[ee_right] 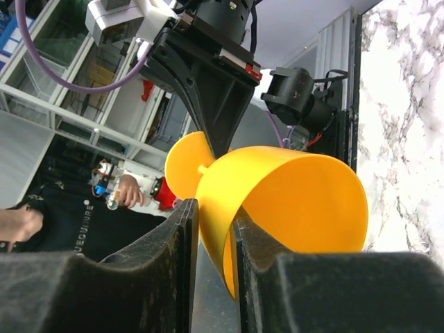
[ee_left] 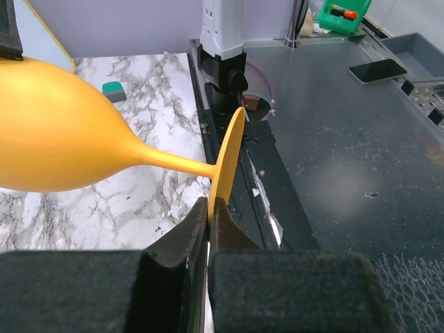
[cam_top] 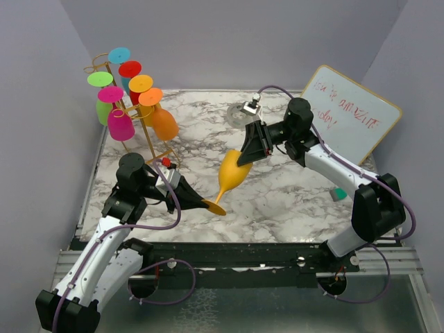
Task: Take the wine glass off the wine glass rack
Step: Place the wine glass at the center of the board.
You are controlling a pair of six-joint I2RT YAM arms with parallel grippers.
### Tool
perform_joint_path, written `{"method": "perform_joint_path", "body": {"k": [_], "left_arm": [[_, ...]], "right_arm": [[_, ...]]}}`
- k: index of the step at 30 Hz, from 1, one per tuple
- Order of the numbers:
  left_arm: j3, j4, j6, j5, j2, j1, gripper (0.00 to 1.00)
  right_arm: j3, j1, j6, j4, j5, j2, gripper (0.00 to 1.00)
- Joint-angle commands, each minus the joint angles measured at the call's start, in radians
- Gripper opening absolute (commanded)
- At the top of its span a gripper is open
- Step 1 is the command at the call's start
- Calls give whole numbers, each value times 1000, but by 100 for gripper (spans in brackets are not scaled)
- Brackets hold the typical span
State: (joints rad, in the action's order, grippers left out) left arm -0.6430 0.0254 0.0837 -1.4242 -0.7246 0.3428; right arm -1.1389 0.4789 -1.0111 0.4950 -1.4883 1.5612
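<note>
A yellow-orange wine glass (cam_top: 231, 173) hangs tilted in the air between my two arms, off the rack. My left gripper (cam_top: 201, 202) is shut on the edge of its round foot (ee_left: 229, 159), with the stem and bowl (ee_left: 62, 132) reaching away toward my right gripper. My right gripper (cam_top: 243, 158) straddles the bowl's rim (ee_right: 298, 201), one finger outside and one inside, both pressed close against the thin wall. The gold wire wine glass rack (cam_top: 149, 135) stands at the back left with several coloured glasses hanging upside down from its arms.
A whiteboard (cam_top: 350, 114) with red writing leans at the back right. A small clear object with a clip (cam_top: 244, 111) lies behind the right gripper. A teal eraser (cam_top: 338, 194) lies by the right arm. Grey walls enclose the marble table (cam_top: 291, 201).
</note>
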Motion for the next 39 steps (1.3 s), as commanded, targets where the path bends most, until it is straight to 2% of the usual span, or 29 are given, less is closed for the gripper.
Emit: {"method": "perform_joint_path", "body": {"k": [1,4,10,15,17,20,26,29,35,38,39], "left_arm": [[-12,-17,26,19,2,2,0],[-12,-12,24,28,10,2,0],[-10,-2,22,29,19,2,0],[-13,21,23,31,10,2,4],[-12,30,28,31,9,2,17],[-11,44,46,34,12,2,31],[-11,74,70,74,34,2,45],[-13,98,80,109,52,2,51],[-14,140,82,234,105,2,62],[-13,163,80,328,137,2,73],[-12,172,80,355,146,2,80]], "right_arm": [[3,10,21,-28,-48,-30,25],[1,10,25,-34,-47,-32,21],[-7,11,31,-37,-43,-30,1],[-9,10,38,-38,-37,-37,1],[-7,10,44,-40,-36,-39,1],[-7,10,57,-53,-35,-37,1],[-10,11,99,-90,-27,-38,0],[-41,10,216,-229,-6,-32,0],[-146,11,512,-652,62,1,1],[-170,10,574,-735,99,9,0],[-174,11,588,-753,118,11,0]]}}
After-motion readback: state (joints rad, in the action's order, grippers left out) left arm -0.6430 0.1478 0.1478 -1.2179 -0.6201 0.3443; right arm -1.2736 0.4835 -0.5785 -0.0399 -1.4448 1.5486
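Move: The yellow wine glass lies slantwise between the hands, its middle about 6 cm back, 5 cm left and 2 cm below the right hand; the wall at the rim is already between the right hand's parted pads. The left hand still pinches the foot, with that middle 5 cm ahead, 7 cm to its right and 2 cm up. From the right hand, the tape roll lies some 33 cm straight ahead, 30 cm below; the orange glass is about 20 cm ahead, 26 cm left, 12 cm below. Staying within a centimetre of its place, the right hand shuts its pads on the wall of the yellow glass at the rim, one inside the bowl and one outside. The left fingers then open wide and let go of the foot, that hand easing forward about 1.5 cm and turning some 10 degrees counter-clockwise late on. ##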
